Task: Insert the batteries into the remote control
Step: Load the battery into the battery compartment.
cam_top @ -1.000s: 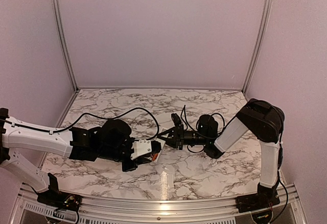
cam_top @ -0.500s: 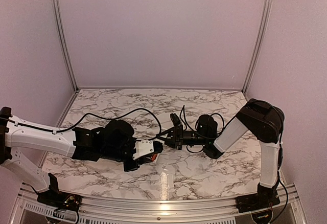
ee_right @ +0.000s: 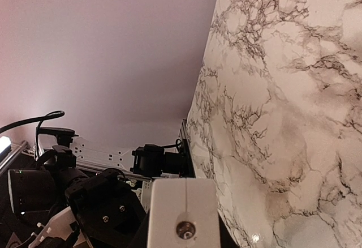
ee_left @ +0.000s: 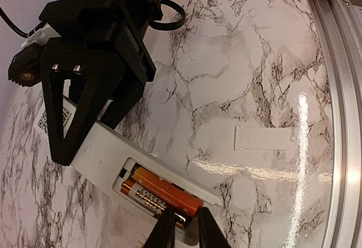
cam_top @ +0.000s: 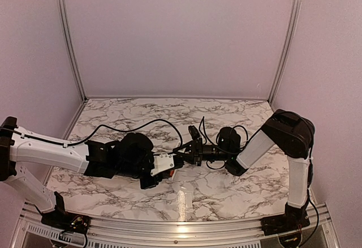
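Observation:
The white remote control (ee_left: 99,154) is held off the table, back side up, its battery bay open. Two orange-copper batteries lie side by side in the bay: the upper one (ee_left: 168,190) and the lower one (ee_left: 141,198). My left gripper (ee_left: 182,218) is nearly closed, its thin black fingertips (ee_left: 165,228) flanking the near end of the lower battery. My right gripper (cam_top: 182,154) is shut on the remote's far end; the right wrist view shows that white end face (ee_right: 182,202) between its jaws. In the top view the remote (cam_top: 166,162) spans the two grippers.
A thin flat white rectangular piece (ee_left: 263,138) lies on the marble table (ee_left: 237,61) to the right of the remote. The metal rail at the table's near edge (ee_left: 339,89) runs close by. Black cables (cam_top: 141,124) loop over the table behind the arms.
My left arm has shifted a little to the right, closing in on the remote. The right arm has barely moved.

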You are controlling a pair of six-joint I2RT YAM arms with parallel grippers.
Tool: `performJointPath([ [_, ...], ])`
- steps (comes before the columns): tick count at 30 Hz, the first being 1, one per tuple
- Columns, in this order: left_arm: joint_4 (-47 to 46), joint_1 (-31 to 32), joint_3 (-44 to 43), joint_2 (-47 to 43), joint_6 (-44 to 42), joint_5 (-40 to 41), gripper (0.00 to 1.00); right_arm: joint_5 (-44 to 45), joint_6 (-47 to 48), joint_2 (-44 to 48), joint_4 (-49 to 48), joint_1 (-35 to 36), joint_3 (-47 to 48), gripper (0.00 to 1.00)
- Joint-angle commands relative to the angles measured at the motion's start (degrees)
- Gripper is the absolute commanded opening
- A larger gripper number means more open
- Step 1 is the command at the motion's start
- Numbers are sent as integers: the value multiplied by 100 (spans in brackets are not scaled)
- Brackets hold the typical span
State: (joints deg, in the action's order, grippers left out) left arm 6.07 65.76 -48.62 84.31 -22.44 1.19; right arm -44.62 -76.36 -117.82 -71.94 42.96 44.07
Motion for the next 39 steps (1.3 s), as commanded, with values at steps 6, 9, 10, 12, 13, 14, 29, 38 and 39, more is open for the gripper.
performJointPath([
  [6,59,16,-278,236,121,246,15,-56,-52,161,-127,97,153,0],
  [9,111,15,-306,269,130,268,14,-54,-46,169,-127,99,149,0],
  [10,120,14,-299,263,128,274,14,-60,-45,164,-127,99,153,0],
  [12,132,16,-284,206,156,276,16,-72,-37,163,-120,99,154,0],
  [13,134,16,-266,155,183,276,18,-73,-23,163,-112,99,156,0],
  [14,128,16,-248,92,205,270,22,-77,-1,163,-96,94,161,0],
  [29,-205,-424,275,-1187,2224,285,99,-108,134,217,-36,46,145,0],
  [38,-902,-1227,665,-1008,4013,-2021,99,-198,162,345,-147,45,144,0],
  [39,-1052,-1238,721,-946,4089,-2148,99,-216,157,351,-165,41,145,0],
])
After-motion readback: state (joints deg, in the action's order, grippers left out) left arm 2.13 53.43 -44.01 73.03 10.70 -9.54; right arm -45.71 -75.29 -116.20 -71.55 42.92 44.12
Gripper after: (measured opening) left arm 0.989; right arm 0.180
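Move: The remote's battery compartment lies about 2 cm ahead of the left fingertips and 1 cm below them, with the orange battery already in it and that battery's near end still at the fingers. The first battery lies beside it, some 2 cm ahead of the left hand, 1 cm left and 1 cm below. The right gripper, holding the remote's far end, is about 9 cm ahead and 3 cm right, level in height. From the right hand the compartment lies roughly 7 cm back, 2 cm left and 1 cm below. The left hand stays almost still at the orange battery's near end, then opens its fingers wide and comes free, rising about 7 cm off the compartment before swinging forward and left, some 4 cm each way, while the wrist rolls about 40 degrees counter-clockwise and the hand sinks a little at the end. The right gripper keeps its hold on the remote throughout and raises it about 1 cm only at the very end. ##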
